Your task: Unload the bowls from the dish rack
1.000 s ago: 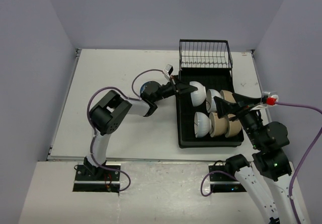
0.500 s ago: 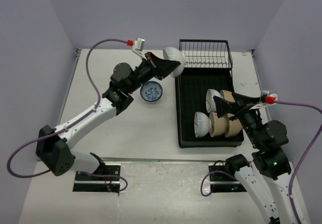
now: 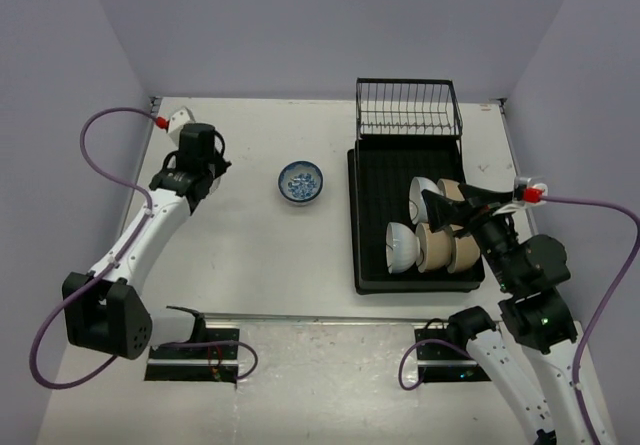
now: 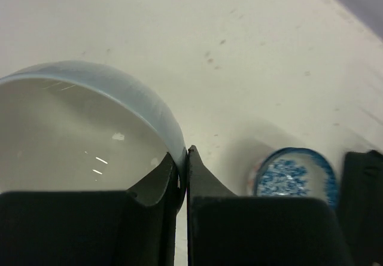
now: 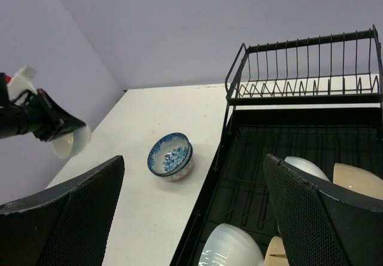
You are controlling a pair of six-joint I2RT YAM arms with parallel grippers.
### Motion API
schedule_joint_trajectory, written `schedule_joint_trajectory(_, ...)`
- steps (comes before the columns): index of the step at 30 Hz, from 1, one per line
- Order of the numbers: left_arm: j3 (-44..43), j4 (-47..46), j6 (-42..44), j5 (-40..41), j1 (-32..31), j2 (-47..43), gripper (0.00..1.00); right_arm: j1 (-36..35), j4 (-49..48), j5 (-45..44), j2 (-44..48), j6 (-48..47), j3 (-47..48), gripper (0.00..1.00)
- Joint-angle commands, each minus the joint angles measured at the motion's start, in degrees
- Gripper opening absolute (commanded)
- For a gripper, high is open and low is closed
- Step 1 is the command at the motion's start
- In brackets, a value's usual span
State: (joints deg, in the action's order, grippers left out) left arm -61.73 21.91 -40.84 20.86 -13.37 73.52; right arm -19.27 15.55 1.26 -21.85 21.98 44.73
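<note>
My left gripper (image 4: 182, 165) is shut on the rim of a plain white bowl (image 4: 78, 128), held low over the table's far left; in the top view that gripper (image 3: 195, 165) hides the bowl. A blue-and-white bowl (image 3: 301, 182) stands on the table left of the dish rack (image 3: 370, 215), seemingly nested in a reddish-patterned one. The rack holds two white bowls (image 3: 421, 198) (image 3: 401, 247) and three tan bowls (image 3: 452, 193) (image 3: 433, 248) (image 3: 463, 250), all on edge. Hovering over the rack's right side, my right gripper (image 3: 450, 210) is open and holds nothing.
The black wire basket (image 3: 408, 110) stands at the rack's far end. Purple walls close in the table on the left, back and right. The left arm's cable (image 3: 95, 135) loops out near the left wall.
My left arm has lifted a white bowl out of the rack and swung it far to the left, uncovering the blue-and-white bowl on the table. The right arm has stayed still.
</note>
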Motion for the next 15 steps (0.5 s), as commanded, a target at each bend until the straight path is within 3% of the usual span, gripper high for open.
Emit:
schedule_joint_trajectory(1, 0.04, 1.82, 2.77, 0.06, 1.85, 3.02, 0.0, 0.02, -0.96, 1.55, -1.18, -0.71, 0.36, 0.99)
schedule_joint_trajectory(5, -2.34, 5.42, 4.8, 1.11, 1.85, 8.3, 0.0, 0.02, 0.09, 2.43, -2.49, -0.97, 0.97, 0.99)
schedule_joint_trajectory(10, -5.41, 5.86, 9.02, -5.65, 1.68, 15.42, 0.0, 0.02, 0.62, 4.1, -3.64, -1.32, 1.41, 0.99)
schedule_joint_trajectory(15, -11.56, 10.16, 11.92, -5.75, -0.25, 22.35, 0.0, 0.02, 0.88, 3.84, -3.82, -1.59, 1.41, 0.99)
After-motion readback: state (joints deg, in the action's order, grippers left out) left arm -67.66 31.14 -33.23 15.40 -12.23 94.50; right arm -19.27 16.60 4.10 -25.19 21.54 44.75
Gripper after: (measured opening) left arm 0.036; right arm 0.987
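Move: The left hand already holds the white bowl by its rim. The clear table patch it is being lowered towards lies about 20 cm below that hand, some 4 cm back and 5 cm to its left. The stacked patterned bowls stand level ahead-wise, about 15 cm to the hand's right and 17 cm below; the dish rack's tray centre is roughly 49 cm right, 9 cm back and 18 cm below. From the right hand the patch lies about 53 cm left, 13 cm ahead and 35 cm below. The left hand lowers the white bowl about 12 cm towards the clear table to the left of the stacked bowls, quickly at first and then slowing, with a slight drift left and back that reverses before the end. As it sinks, the wrist tips the fingers some 25 degrees further down, while the closed fingertips keep their pinch on the rim; the open, empty right hand eases a couple of centimetres down, left and forward above the rack. ##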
